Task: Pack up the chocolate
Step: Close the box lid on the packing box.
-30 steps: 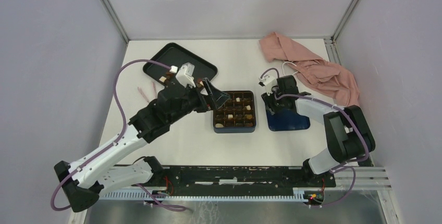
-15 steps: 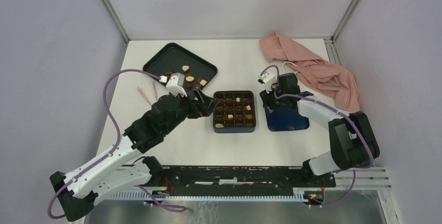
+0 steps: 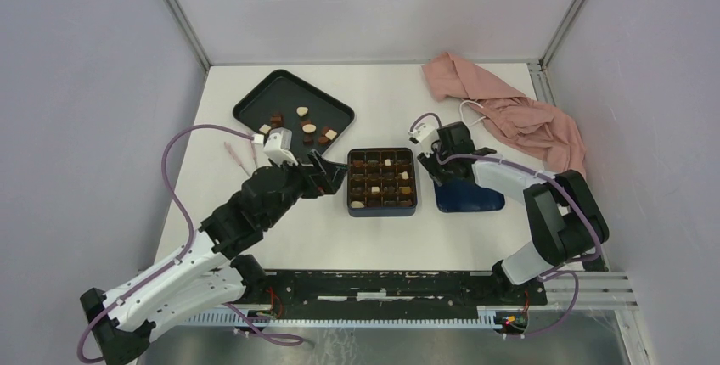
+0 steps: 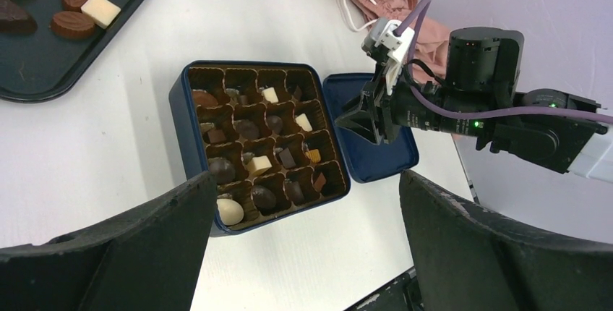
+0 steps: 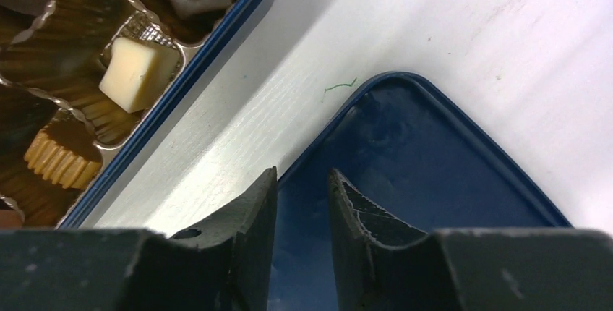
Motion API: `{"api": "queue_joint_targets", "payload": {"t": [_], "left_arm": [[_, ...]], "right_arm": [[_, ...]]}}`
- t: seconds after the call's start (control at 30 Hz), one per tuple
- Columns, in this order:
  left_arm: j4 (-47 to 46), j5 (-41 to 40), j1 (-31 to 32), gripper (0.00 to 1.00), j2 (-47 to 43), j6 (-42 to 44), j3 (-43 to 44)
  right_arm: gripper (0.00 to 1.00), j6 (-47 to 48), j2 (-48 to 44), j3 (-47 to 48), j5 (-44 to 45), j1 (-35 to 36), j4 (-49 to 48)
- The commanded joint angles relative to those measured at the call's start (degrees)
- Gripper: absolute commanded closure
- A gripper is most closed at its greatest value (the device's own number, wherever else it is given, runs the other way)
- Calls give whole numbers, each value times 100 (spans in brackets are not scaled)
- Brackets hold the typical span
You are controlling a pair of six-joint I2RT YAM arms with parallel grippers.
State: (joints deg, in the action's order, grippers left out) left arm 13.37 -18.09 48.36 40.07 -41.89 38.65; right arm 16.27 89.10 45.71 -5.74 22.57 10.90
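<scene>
Loose chocolate (image 3: 303,126) pieces, brown and cream, lie on the black tray (image 3: 255,102). More chocolate (image 4: 249,130) fills most cells of the dark blue box (image 3: 382,210). My left gripper (image 3: 334,178) hovers just left of the box, open wide with nothing between its fingers; its wrist view looks down on the box (image 4: 184,130). My right gripper (image 3: 431,164) is down at the back-left corner of the blue lid (image 3: 475,199). In the right wrist view its fingers (image 5: 256,202) stand a narrow gap apart astride the lid's (image 5: 448,159) rim, beside a cream chocolate (image 5: 137,65).
A crumpled pink cloth (image 3: 509,115) with a white cord lies at the back right, behind the lid. Two thin pink sticks (image 3: 240,153) lie left of the tray. Walls close the table on three sides.
My left arm has drawn back left and nearer from over the box, uncovering the tray's pieces. My right gripper has barely moved but its jaws have narrowed.
</scene>
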Motion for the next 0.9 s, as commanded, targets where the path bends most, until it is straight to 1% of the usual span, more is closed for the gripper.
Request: {"api": "queue_joint_targets", "payload": {"t": [0.0,0.07,0.1,0.17,0.27,0.33,0.43,0.67,0.87], "left_arm": [[-146,-298,16,0,-128,128,28],[-175,-301,16,0,-129,141,17],[-168,-305,15,0,-118,145,17],[-151,-309,14,0,-106,155,34],[-105,-316,15,0,-126,163,59],[-77,-354,16,0,-162,163,51],[-70,-416,15,0,-224,147,24],[12,-573,15,0,-221,269,115],[114,-603,11,0,-209,342,217]], "right_arm": [[64,279,62,245,664,17,96],[72,281,134,266,598,12,164],[74,280,173,294,587,11,218],[74,229,254,345,274,18,303],[69,123,330,372,50,15,371],[64,104,369,394,91,13,396],[62,113,404,433,194,18,482],[73,192,480,549,389,141,700],[91,288,310,623,240,155,856]]}}
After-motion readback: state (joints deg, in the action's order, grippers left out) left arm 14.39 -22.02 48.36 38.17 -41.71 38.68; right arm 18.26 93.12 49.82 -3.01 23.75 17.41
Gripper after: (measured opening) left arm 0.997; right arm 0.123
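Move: The box lid lies flat with its left rim between the right hand's part-open fingertips, its middle about 8 cm to their right, 2 cm back and 1 cm below. The open packing box is centred some 13 cm left of that hand and 2 cm back; the pink cloth lies about 17 cm right and 14 cm ahead. From the raised left hand, the lid is roughly 29 cm right, 8 cm ahead and 22 cm down. The lid's left rim stays at the right fingertips, which keep low beside the packing box and work on it almost on the spot. The hand edges right, then sinks about 1 cm with a slight wrist tilt; the fingers narrow, open again, then close nearly shut, pinching the rim. ##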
